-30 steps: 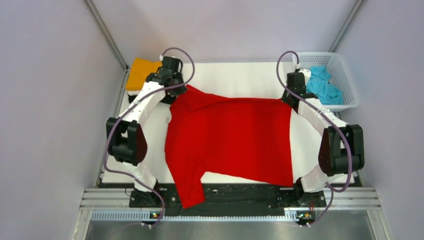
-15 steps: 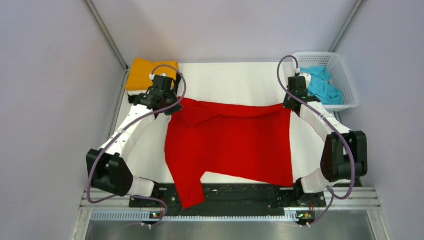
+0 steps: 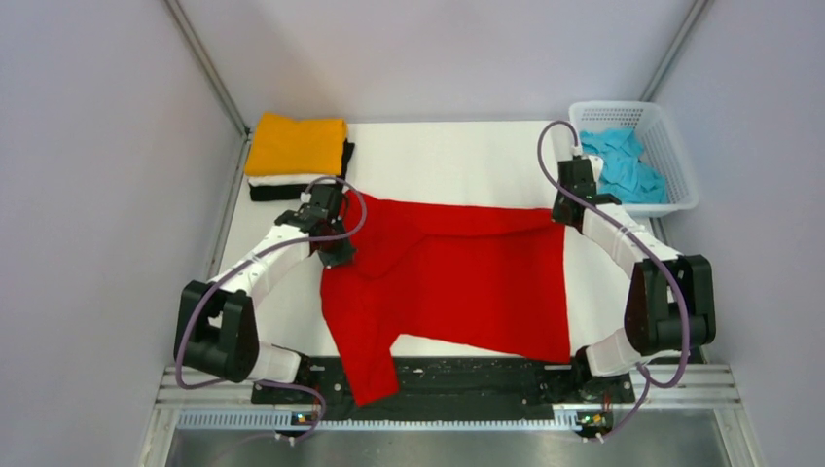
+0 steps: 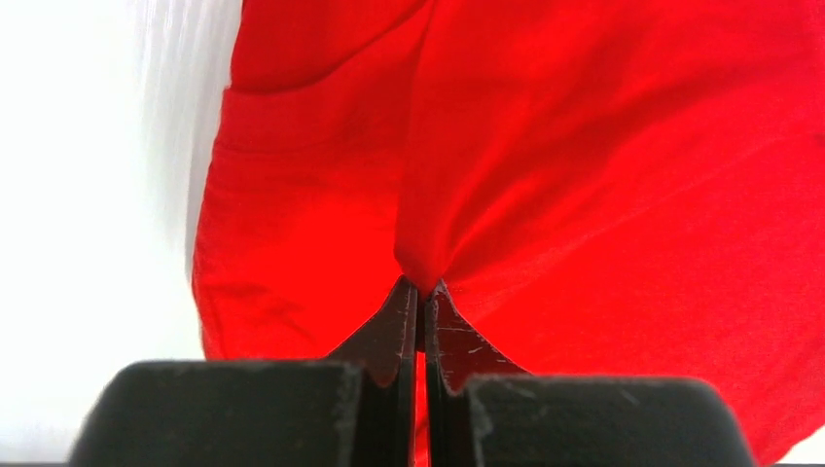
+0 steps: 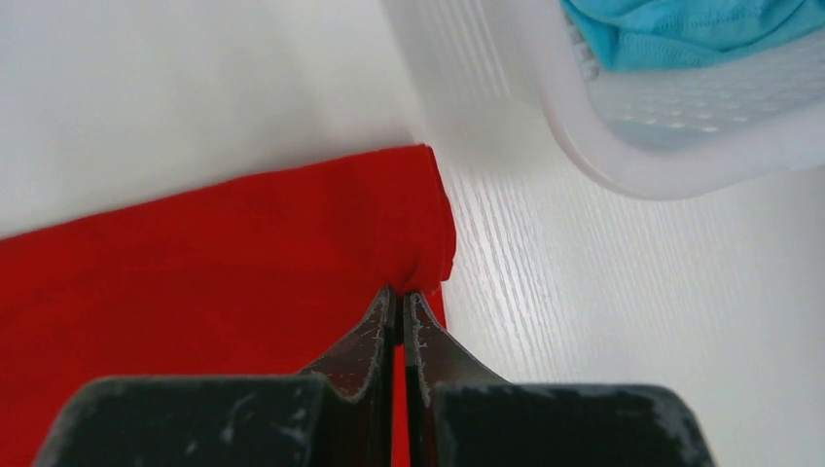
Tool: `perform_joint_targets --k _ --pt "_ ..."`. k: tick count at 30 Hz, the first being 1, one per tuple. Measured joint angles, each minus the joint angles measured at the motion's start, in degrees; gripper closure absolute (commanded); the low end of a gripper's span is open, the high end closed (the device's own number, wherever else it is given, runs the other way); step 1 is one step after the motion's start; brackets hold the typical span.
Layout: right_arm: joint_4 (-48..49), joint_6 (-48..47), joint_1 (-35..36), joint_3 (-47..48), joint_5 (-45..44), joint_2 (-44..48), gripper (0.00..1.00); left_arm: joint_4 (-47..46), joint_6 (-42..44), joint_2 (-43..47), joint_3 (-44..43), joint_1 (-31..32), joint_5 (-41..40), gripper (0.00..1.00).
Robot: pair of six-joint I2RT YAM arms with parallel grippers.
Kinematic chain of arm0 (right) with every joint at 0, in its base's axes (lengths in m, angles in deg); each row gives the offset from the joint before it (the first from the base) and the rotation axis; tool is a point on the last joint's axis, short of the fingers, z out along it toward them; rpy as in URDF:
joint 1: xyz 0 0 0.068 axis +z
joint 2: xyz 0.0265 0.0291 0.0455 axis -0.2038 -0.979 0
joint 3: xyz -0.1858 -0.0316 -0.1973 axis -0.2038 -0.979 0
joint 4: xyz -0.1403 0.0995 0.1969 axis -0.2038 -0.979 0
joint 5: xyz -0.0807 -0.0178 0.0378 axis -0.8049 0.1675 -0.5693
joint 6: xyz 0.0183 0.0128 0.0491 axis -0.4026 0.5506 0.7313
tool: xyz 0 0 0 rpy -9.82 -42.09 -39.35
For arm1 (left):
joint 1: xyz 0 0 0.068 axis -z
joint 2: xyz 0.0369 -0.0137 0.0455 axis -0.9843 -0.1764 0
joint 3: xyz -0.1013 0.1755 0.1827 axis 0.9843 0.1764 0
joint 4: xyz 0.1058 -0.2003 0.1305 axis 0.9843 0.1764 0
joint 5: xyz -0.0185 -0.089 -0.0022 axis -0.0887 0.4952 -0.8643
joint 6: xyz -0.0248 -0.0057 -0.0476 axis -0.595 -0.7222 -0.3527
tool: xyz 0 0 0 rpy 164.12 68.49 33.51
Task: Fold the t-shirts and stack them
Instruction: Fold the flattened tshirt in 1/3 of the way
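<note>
The red t-shirt (image 3: 467,277) lies spread across the middle of the white table, one sleeve hanging over the near edge. Its far edge is lifted and drawn nearer. My left gripper (image 3: 340,256) is shut on a pinch of red cloth (image 4: 422,289) at the shirt's far left. My right gripper (image 3: 563,214) is shut on the shirt's far right corner (image 5: 400,292). At the far left stands a folded stack: the orange-yellow t-shirt (image 3: 297,144) on top, a white one (image 3: 292,180) and a black one (image 3: 272,193) below. The light blue t-shirt (image 3: 623,163) lies crumpled in the basket.
The white lattice basket (image 3: 678,156) stands at the far right corner, close beyond my right gripper; its wall (image 5: 623,146) shows in the right wrist view. Grey walls close in the table on both sides. Bare white table (image 3: 448,156) lies beyond the red shirt.
Both grippers have pulled the red shirt's far edge toward the near side. The left gripper has come away from the folded stack, which now shows in full.
</note>
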Motion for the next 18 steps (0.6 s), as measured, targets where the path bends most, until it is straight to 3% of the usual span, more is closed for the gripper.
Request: perform_joint_targets --k 4,7,9,10,18 --pt "-1.1 1.1 0.0 -3.1 -0.3 0.0 0.84 0.4 0.0 -1.8 2.6 0.0 -0.7 0.74" --pt "-2.3 2.3 0.0 -5.3 -0.4 0.5 0.44 0.4 0.2 -2.8 2.8 0.0 -1.1 0.42" --pt "-3.4 2.9 0.0 -6.5 -0.5 1.7 0.14 0.4 0.7 -2.9 2.9 0.0 -0.9 0.08" --pt "-4.1 3.1 0.0 -6.9 -0.6 2.6 0.02 0.4 0.6 -2.8 2.9 0.0 -0.7 0.02" --pt "-2.0 4.0 0.0 -7.1 3.4 11.5 0.01 -0.4 2.3 0.0 -2.3 0.0 3.4 0.01"
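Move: Just below the left hand, some 2 cm back and 4 cm down, is the patch of t-shirt where its pinched edge is to go; the folded stack stands about 21 cm ahead and 10 cm left of that hand. The right hand's patch lies about 5 cm back, 1 cm right and 5 cm down, with the laundry basket's middle some 13 cm ahead and 15 cm to the right of the hand. Lowering the pinched edge onto the shirt, both hands sink while drawing back, the right about 5 cm back and 4 down, the left some 2 back and 3 down. Near the bottom both sets of fingers open wide and let go of the cloth; then the hands rise clear, the left also easing forward over the shirt and slightly right. ##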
